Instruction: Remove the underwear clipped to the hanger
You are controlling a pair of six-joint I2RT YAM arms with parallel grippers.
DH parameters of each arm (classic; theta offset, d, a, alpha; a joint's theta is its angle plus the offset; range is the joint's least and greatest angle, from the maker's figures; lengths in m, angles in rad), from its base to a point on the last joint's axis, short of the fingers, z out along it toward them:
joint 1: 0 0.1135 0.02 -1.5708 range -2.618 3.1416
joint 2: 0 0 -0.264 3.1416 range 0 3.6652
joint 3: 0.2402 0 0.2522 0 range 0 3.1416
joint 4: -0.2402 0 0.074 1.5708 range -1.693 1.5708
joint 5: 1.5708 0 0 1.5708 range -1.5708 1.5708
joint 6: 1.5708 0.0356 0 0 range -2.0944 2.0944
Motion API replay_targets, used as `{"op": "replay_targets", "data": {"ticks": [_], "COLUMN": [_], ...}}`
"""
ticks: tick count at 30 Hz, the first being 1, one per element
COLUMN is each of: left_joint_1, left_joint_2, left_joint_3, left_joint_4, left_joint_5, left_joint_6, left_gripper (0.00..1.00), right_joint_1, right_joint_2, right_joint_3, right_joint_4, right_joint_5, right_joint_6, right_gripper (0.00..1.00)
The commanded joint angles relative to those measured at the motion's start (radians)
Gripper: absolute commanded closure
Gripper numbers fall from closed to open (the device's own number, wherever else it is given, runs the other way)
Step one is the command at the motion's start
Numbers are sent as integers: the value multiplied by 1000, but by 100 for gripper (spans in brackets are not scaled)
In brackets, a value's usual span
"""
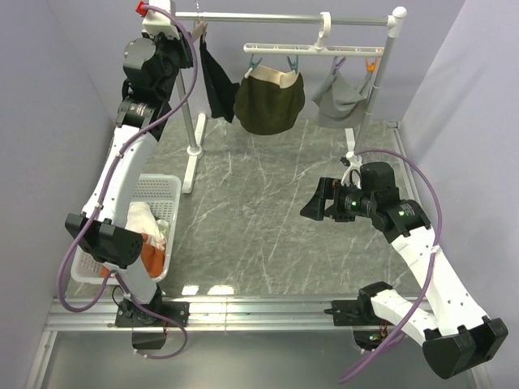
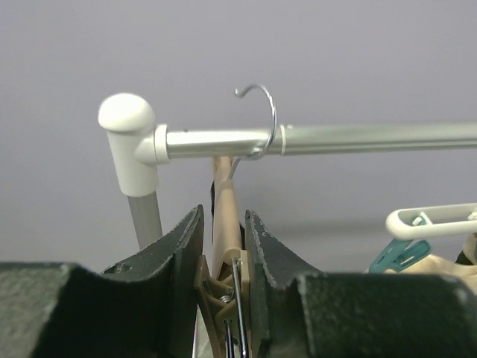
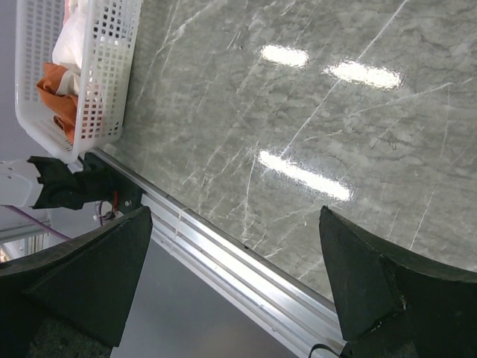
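Observation:
Black underwear hangs from a tan clip hanger at the left end of the rail. My left gripper is raised to it. In the left wrist view that gripper is shut on the tan clip, under the wire hook. Olive green underwear with a cream waistband and grey underwear hang clipped to the white hanger. My right gripper hovers open over the table with nothing between its fingers.
A white basket at the left table edge holds a white cloth and an orange cloth; the basket also shows in the right wrist view. The rack's posts stand at the back. A teal clip hangs on the white hanger.

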Motion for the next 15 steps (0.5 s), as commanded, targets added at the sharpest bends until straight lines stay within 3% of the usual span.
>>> {"op": "replay_targets", "data": {"ticks": [1,6,12,15], "left_joint_1": [1,1,1,1], "left_joint_2": [-83,-80,-268,-341], "left_joint_3": [23,71,-237,-319], "left_joint_4": [169,96,178,192], "left_joint_5": [-12,56,108,113], "left_joint_6": [16,-16,-72,-85], "left_gripper": [100,100,100,100], "right_joint_1": [4,6,6,4], "right_joint_2": [-1,2,-15,-14], "right_joint_3": [-6,-10,-42,-55], "right_joint_4": [46,52,72,77], "right_joint_5": [-11,-14,-18,-25], "right_joint_6": [-20,-21,-13,-15], "right_gripper": [0,0,0,0]}}
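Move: Your left gripper already grips the near end of the wooden hanger, black underwear clipped to it; the spot on the rail where the hanger's hook sits is about 10 cm ahead, 4 cm right and 8 cm above. The rail's left post is some 10 cm ahead and 5 cm left, the olive underwear about 12 cm ahead, 22 cm right and 6 cm below. From the right gripper, that rail spot is roughly 38 cm ahead, 40 cm left and 35 cm up. Raise the left gripper another 2 to 3 cm to lift the hanger's hook over the rail, easing back as you go. Then draw quickly back, about 6 cm in all, away from the rail and towards the base, letting the hand sink a little and turn slightly clockwise. Keep the fingers pinched on the hanger's end throughout. ##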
